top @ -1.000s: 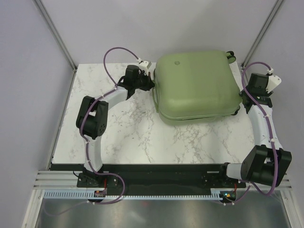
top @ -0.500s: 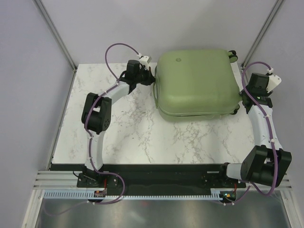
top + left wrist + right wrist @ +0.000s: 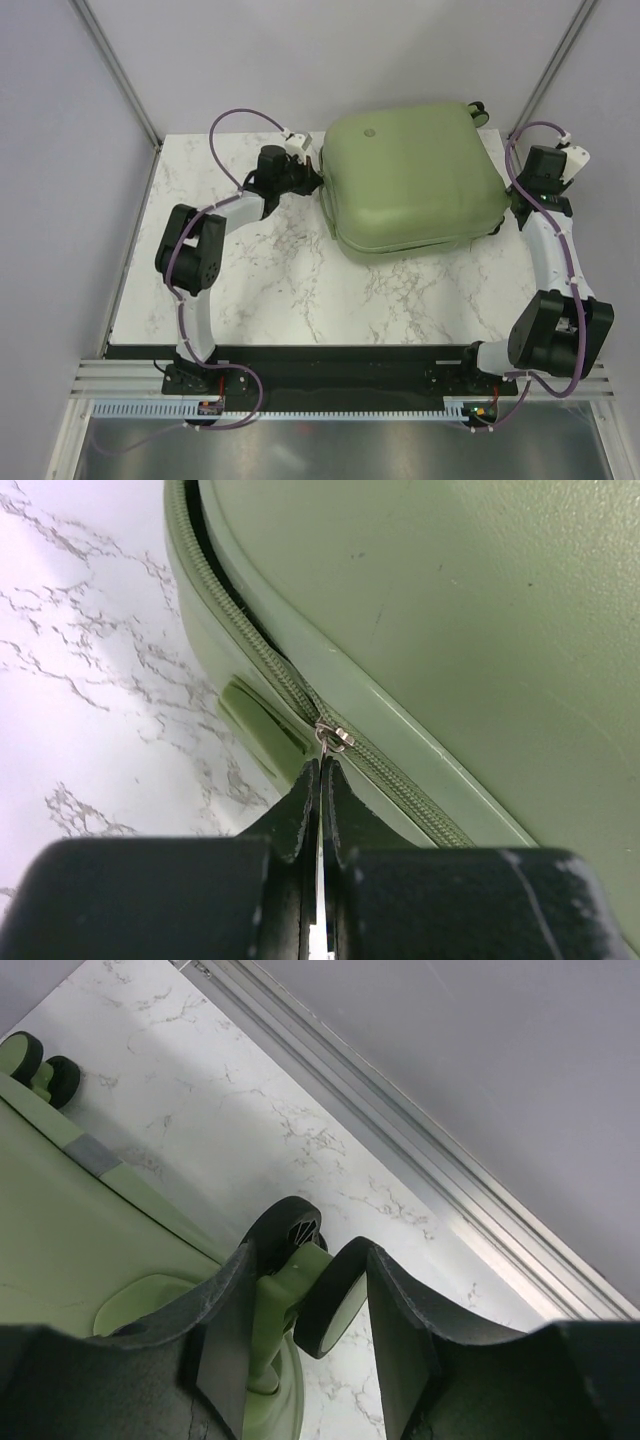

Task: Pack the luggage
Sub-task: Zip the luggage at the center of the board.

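Observation:
The luggage [image 3: 410,180], a sage-green hard-shell suitcase with a small round emblem, lies flat at the back right of the marble table [image 3: 270,290]. My left gripper [image 3: 316,180] is at its left edge. In the left wrist view its fingers [image 3: 321,765] are shut on the thin metal zipper pull, just below the slider [image 3: 333,738]. A dark gap shows along the seam beyond the slider. My right gripper [image 3: 518,205] is at the case's right side. Its jaws [image 3: 308,1255] close round a black-and-green double wheel [image 3: 335,1295], touching it on both sides.
A second wheel pair [image 3: 40,1065] sits at the case's far corner. The table's metal edge rail [image 3: 420,1150] and grey wall run close behind the right gripper. Bare marble lies in front of the case.
The luggage has shifted slightly to the left and turned a little. My left arm has barely moved, with the pull held. The right jaws have narrowed on the wheel.

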You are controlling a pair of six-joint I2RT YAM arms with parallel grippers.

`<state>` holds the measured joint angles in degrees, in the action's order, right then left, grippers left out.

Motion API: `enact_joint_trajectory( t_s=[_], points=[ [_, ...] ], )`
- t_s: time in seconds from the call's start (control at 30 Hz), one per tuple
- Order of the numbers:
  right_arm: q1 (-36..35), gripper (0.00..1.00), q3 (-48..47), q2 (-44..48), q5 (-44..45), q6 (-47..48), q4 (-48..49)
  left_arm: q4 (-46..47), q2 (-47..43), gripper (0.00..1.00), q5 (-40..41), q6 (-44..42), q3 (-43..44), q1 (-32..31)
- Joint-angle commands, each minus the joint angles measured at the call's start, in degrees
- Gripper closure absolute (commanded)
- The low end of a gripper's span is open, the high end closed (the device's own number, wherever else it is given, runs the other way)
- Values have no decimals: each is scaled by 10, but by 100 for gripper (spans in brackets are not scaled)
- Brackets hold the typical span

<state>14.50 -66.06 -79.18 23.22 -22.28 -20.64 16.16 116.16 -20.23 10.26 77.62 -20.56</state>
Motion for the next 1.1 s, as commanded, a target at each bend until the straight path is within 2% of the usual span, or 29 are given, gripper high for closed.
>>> enact_joint_trajectory(
  t_s=[0.0,0.5,0.67,0.87,1.07],
  points=[
    [11,100,-19,-44,-3,58,-8,-56,-15,98,39,1,-47,3],
    [11,100,-86,-156,-51,148,51,-75,-142,98,25,-10,-186,-62],
    [11,100,-89,-162,-56,173,62,-81,-198,98,62,-2,-238,-65],
    [11,100,-84,-164,-70,165,70,-87,-170,98,85,3,-215,-49],
    [11,100,-77,-160,-66,191,77,-84,-151,98,101,4,-180,7]
  ],
)
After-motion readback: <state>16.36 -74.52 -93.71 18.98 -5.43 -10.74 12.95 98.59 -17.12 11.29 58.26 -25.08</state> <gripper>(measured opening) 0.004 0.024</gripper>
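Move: The left gripper already pinches the zip pull; its slider sits about 1 cm ahead and 1 cm to the right. The luggage's open far-left corner is some 11 cm ahead and 2 cm right, the long side handle's middle about 7 cm back and 2 cm right, 4 cm lower. The right gripper is around the near wheel pair, roughly 1 cm ahead, 0 cm sideways, 1 cm below; the far wheels are about 27 cm ahead, 10 cm left and 6 cm lower. Draw the left gripper straight back towards the robot about 11 cm, its fingers kept shut on the zip pull, then ease it forward again by some 1 cm. Meanwhile take the right gripper forward about 6.5 cm and 3 cm to the right, turning it gently, and let its fingers go fully shut as they come free of the near wheels. ##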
